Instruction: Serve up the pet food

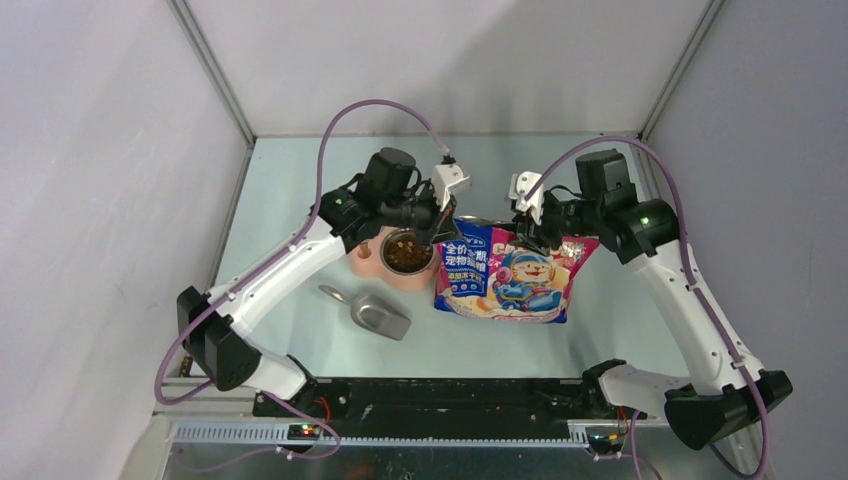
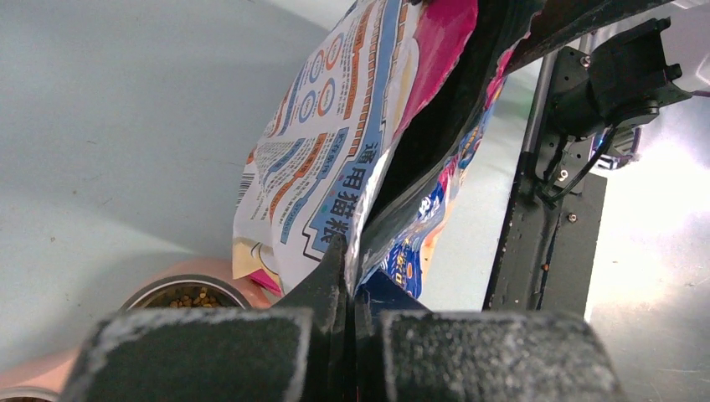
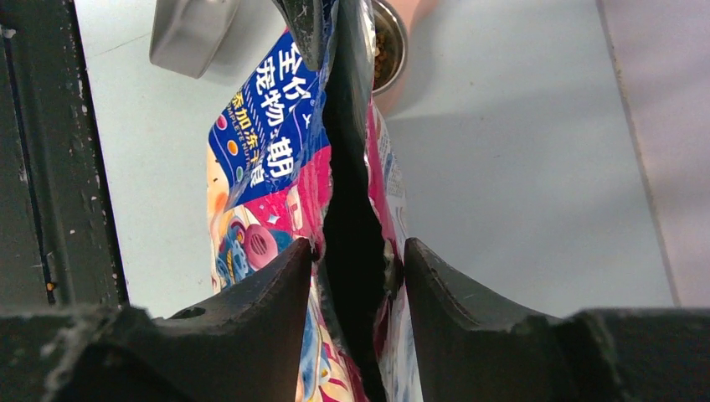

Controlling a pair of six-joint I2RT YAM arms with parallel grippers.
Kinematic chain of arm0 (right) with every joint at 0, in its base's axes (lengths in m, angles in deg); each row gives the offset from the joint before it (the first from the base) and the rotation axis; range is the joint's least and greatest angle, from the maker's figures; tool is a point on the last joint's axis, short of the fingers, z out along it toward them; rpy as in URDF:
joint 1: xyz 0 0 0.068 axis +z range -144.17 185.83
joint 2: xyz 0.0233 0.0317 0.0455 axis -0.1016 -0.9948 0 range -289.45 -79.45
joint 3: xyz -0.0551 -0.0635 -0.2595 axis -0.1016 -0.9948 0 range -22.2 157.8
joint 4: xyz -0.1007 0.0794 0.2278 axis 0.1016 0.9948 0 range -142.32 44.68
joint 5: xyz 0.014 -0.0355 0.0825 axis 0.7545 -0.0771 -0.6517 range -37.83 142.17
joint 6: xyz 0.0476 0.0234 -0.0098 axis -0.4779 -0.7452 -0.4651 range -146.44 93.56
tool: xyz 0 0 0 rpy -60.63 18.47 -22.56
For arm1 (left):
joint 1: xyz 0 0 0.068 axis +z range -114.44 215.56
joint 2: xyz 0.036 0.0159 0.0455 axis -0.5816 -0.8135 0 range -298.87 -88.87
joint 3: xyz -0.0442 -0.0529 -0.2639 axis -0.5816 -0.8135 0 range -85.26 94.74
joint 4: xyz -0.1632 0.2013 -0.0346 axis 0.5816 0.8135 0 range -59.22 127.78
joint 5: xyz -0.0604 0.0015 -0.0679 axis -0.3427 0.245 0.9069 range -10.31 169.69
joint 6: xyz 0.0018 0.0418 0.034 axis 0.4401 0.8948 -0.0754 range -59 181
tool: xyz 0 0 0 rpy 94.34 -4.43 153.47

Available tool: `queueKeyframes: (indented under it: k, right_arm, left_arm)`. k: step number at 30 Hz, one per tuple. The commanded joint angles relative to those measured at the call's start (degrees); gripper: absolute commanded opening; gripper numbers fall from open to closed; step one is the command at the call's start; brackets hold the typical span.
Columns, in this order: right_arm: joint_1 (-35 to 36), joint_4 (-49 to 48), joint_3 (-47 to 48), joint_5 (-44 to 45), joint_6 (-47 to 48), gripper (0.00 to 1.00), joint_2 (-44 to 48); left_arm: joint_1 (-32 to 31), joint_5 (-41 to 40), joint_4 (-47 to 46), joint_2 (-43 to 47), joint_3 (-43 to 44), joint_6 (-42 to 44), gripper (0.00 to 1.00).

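The pet food (image 1: 406,252) is brown kibble filling a metal bowl set in a pink holder (image 1: 372,262); a little of it shows in the left wrist view (image 2: 188,296) and in the right wrist view (image 3: 383,50). The blue-pink printed bag (image 1: 510,275) stands just right of the bowl, its mouth gaping. My left gripper (image 1: 445,222) is shut on the bag's top left edge (image 2: 335,151), jaws pressed together on the foil. My right gripper (image 3: 358,255) is open, its fingers either side of the bag's dark mouth (image 3: 268,159) at the top right (image 1: 527,235).
A grey metal scoop (image 1: 378,315) lies on the table in front of the bowl, its handle pointing left; its edge shows in the right wrist view (image 3: 188,29). Grey walls close in the table on three sides. The right arm (image 2: 619,75) hangs close behind the bag.
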Motion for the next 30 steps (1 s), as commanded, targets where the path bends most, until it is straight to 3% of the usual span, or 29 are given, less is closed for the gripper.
queueKeyframes:
  k: [1,8,13,15,16,18,22,30]
  right_arm:
    - [0.6,-1.3,-1.0,0.1,-0.8,0.45,0.7]
    - [1.9,1.6,-3.1,0.1,2.0,0.37,2.5]
    - [2.2,1.6,-3.7,1.3,2.5,0.15,2.9]
    - [2.2,0.8,-3.7,1.6,1.8,0.04,3.1]
    - [2.3,0.2,-3.7,1.8,1.2,0.00,3.3]
    - [2.3,-0.7,-3.7,2.1,0.6,0.00,3.7]
    - [2.2,-0.8,-3.7,2.3,-0.3,0.00,3.8]
    - [1.5,-4.8,-3.6,3.1,-7.4,0.00,3.1]
  left_arm:
    - [1.6,-2.5,-8.0,3.6,1.4,-3.2,0.00]
    - [2.3,-3.0,-8.6,3.1,0.5,-5.4,0.00]
    - [2.4,-1.2,-7.9,2.9,0.0,-2.0,0.01]
    - [2.4,4.1,-6.9,2.7,0.4,1.6,0.08]
    - [2.4,6.1,-5.7,2.6,0.7,5.4,0.19]
    - [2.4,11.9,-3.3,1.9,2.3,11.1,0.32]
    - [1.8,21.3,-1.0,-1.8,7.5,16.1,0.43]
    - [-1.7,21.4,-1.9,-8.0,11.3,16.8,0.41]
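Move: The open pet food bag stands under both hands. Its middle is about 11 cm below the right hand and 1 cm left, level in reach, and its gaping mouth lies between that hand's open fingers. From the left hand, which already pinches the mouth's left end, the bag's middle is about 11 cm right and 11 cm down. The nearer food bowl lies some 10 cm ahead and 10 cm left of that hand, the scoop 5 cm back and 18 cm left, both roughly 20 cm below. The right hand's fingers shut on both sides of the bag's mouth near its middle, pinching them together after sinking a little and easing back, and then keep hold. Only then does the left hand let go of the left end, opening not quite halfway, and rise about 5 cm while shifting 4 cm right along the rim towards the right hand, turning clockwise some 20 degrees. ##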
